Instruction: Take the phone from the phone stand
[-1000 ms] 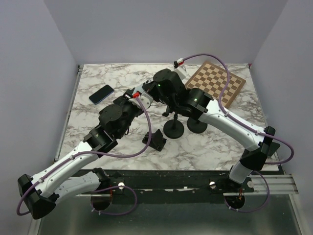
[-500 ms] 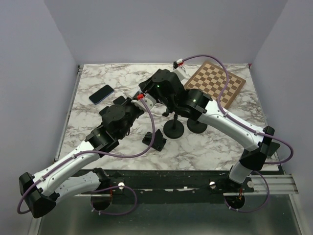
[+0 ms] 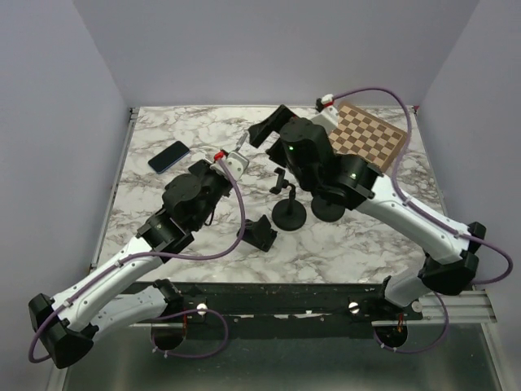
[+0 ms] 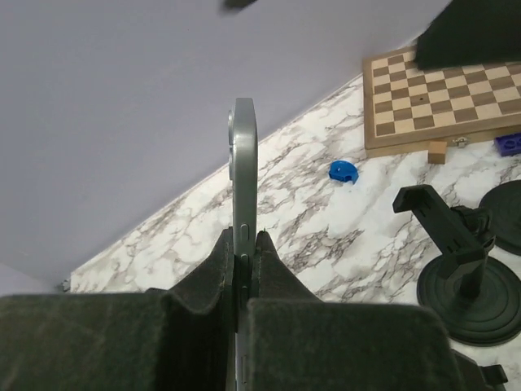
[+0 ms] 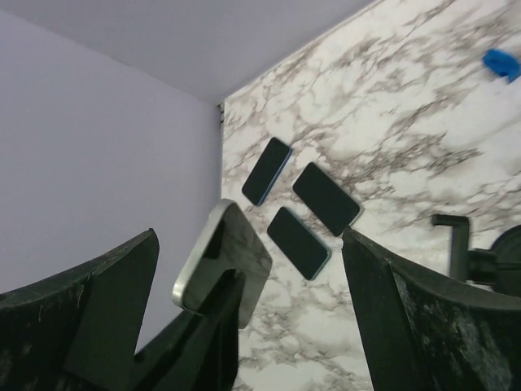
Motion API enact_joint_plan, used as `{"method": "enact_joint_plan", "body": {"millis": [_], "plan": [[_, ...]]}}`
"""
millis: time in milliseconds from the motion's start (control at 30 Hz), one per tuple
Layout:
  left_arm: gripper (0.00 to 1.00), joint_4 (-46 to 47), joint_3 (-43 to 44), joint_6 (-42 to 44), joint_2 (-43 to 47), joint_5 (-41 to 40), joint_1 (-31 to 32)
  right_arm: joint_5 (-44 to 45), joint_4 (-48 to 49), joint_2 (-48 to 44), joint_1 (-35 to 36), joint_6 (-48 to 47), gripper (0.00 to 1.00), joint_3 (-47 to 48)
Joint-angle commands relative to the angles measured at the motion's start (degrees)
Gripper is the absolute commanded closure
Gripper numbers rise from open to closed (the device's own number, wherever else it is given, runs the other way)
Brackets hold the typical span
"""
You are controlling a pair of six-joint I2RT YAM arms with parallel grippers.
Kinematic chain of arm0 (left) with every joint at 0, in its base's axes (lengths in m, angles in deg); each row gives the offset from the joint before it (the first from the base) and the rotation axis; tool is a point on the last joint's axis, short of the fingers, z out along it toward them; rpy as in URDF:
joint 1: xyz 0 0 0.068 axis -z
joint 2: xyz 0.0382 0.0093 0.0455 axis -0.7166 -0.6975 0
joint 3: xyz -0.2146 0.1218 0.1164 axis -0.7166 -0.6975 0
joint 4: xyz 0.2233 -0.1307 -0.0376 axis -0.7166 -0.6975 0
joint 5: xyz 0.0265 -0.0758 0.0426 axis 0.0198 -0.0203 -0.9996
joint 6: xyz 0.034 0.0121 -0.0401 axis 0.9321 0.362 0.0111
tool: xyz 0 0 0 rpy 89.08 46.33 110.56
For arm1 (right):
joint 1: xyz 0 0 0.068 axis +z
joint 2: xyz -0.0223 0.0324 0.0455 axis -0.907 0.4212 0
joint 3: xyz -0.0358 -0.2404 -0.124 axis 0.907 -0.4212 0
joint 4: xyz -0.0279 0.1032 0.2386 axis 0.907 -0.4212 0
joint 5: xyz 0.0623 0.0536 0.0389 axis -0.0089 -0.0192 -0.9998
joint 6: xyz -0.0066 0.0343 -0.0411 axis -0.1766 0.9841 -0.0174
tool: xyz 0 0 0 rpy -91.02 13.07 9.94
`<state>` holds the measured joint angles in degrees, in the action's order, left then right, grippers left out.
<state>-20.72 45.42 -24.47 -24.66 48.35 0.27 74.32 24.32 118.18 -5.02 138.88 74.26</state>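
The phone [image 4: 242, 179] is a slim silver slab, seen edge-on and upright in the left wrist view. My left gripper [image 4: 244, 241] is shut on its lower part. From above, the left gripper [image 3: 230, 165] holds it over the table left of the phone stand [image 3: 288, 208]. The stand's clamp [image 4: 435, 218] is empty. My right gripper [image 3: 267, 130] hangs open to the right of the phone, apart from it. In the right wrist view the phone [image 5: 213, 244] shows between the wide-open fingers [image 5: 114, 301] of the right gripper [image 5: 248, 244].
Three dark phones [image 5: 299, 243] lie flat at the table's back left; only one [image 3: 168, 156] shows from above. A chessboard [image 3: 368, 138] sits at the back right. A second round base [image 3: 330, 210], a black holder [image 3: 260, 233], a blue piece [image 4: 343, 171] and a wooden block [image 4: 438, 151] are nearby.
My left gripper has shut on the phone and my right gripper has opened and let it go. The right arm has drawn back to the right, away from the phone.
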Motion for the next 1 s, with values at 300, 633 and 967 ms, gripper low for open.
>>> {"method": "enact_joint_plan", "body": {"millis": [300, 633, 967], "plan": [[1.0, 0.08, 5.15, -43.44, -8.28, 29.69, -26.05, 22.58, -1.31, -30.48, 0.32, -4.03, 0.02, -19.7], [1.0, 50.86, -5.25, -96.17, -38.97, 56.83, -45.23, 19.9, -3.1, -30.92, 0.33, -5.39, 0.03, -20.73], [1.0, 55.25, -6.83, -97.37, -51.2, 49.25, -45.51, 19.67, 0.18, -28.42, 0.3, -7.08, 0.03, -20.75]]}}
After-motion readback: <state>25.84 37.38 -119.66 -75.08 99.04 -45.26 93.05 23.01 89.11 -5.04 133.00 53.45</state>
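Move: Below and beyond the left hand, which already holds the phone on edge, lies the open table spot it is taken to: about 18 cm ahead, 3 cm left and 27 cm down. On the table, the nearest lying phone is some 14 cm ahead and 11 cm left, the near phone 6 cm ahead and 21 cm left, the far phone 23 cm ahead and 29 cm left. From the open right hand the spot lies roughly 16 cm ahead, 12 cm left and 32 cm down. Swinging the phone down and forward towards the open table beside the lying phones, the left hand sinks about 20 cm while reaching some 16 cm out and a little left, rolling roughly 100 degrees, left side down, with its shut grip kept. The right hand, open and already free of the phone, withdraws about 17 cm right and slightly back. ##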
